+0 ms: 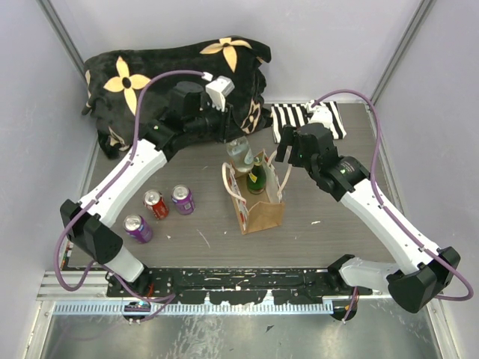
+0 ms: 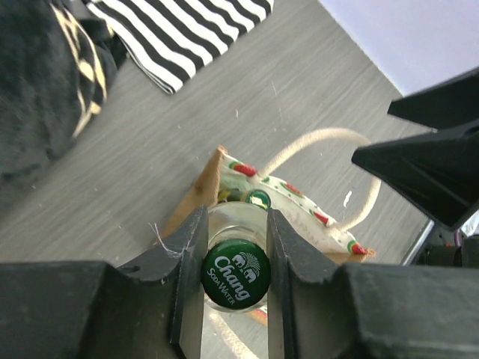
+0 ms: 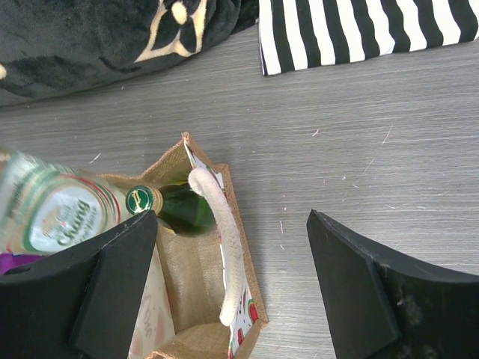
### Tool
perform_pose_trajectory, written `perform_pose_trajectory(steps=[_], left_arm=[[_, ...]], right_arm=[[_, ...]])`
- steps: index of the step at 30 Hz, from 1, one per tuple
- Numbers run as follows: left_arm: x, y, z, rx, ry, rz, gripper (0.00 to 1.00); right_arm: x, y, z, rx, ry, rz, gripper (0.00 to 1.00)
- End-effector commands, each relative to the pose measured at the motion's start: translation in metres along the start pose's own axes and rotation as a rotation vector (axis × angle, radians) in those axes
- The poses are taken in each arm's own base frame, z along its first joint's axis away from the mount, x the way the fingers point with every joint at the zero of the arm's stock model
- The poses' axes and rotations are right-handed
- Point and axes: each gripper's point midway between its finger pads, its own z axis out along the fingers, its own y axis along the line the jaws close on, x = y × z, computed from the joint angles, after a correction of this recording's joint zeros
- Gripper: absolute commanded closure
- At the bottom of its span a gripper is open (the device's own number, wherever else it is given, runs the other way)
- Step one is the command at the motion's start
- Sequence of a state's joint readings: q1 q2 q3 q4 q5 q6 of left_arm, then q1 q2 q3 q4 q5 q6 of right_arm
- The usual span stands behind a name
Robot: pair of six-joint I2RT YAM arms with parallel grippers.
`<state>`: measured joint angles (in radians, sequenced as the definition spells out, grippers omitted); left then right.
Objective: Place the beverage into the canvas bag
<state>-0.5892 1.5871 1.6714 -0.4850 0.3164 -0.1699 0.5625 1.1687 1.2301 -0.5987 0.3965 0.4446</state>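
Note:
The tan canvas bag stands upright at mid-table with its cream rope handles up. A green glass bottle stands inside it. My left gripper is shut on the neck of a clear Chang soda water bottle and holds it tilted over the bag's far-left rim. In the left wrist view the fingers clamp just under the green cap, with the bag below. My right gripper is open, straddling the bag's right rope handle without touching it.
Three cans stand left of the bag: a red can, a purple can and another purple can. A black plush with yellow flowers lies at the back. A striped cloth lies at the back right.

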Motion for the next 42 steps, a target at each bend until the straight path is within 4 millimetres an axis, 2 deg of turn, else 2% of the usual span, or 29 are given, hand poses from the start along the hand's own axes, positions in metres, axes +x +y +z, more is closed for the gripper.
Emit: perform_pose_trajectory(steps=[1, 4, 9, 18, 25, 34, 42], left_arm=[[-0.02, -0.03, -0.014, 0.09, -0.099, 0.018, 1.0], [0.002, -0.034, -0.01, 0.099, -0.059, 0.011, 1.0], [0.023, -0.034, 0.0, 0.101, -0.017, 0.008, 1.0], [0.045, -0.02, 0.026, 0.027, 0.023, 0.075, 1.0], [0.072, -0.015, 0.044, -0.047, 0.043, 0.168, 1.0], [0.096, -0.002, 0.061, -0.183, 0.025, 0.245, 1.0], [0.106, 0.016, 0.071, -0.277, -0.025, 0.257, 1.0]], right_arm=[[-0.018, 0.0, -0.006, 0.001, -0.07, 0.039, 0.13], [-0.017, -0.001, -0.006, 0.002, -0.068, 0.04, 0.13], [-0.016, -0.001, -0.005, 0.002, -0.065, 0.039, 0.13], [-0.016, -0.004, -0.008, 0.007, -0.071, 0.044, 0.13], [-0.016, -0.009, -0.014, 0.016, -0.08, 0.048, 0.13], [-0.014, -0.014, -0.02, 0.025, -0.083, 0.055, 0.13], [-0.013, -0.017, -0.02, 0.032, -0.079, 0.053, 0.13]])
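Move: The left hand holds the clear bottle by its neck; the canvas bag's middle lies about 6 cm back, 5 cm right and 27 cm below that hand. The green bottle in the bag is some 7 cm right and 1 cm back of the hand; the nearer purple can stands roughly 19 cm left and 8 cm back. From the idle right hand, the bag lies about 10 cm left, 6 cm back and 21 cm below. Left hand lowers the still-pinched clear bottle about 16 cm into the bag, fingers tipping down 20 degrees. ##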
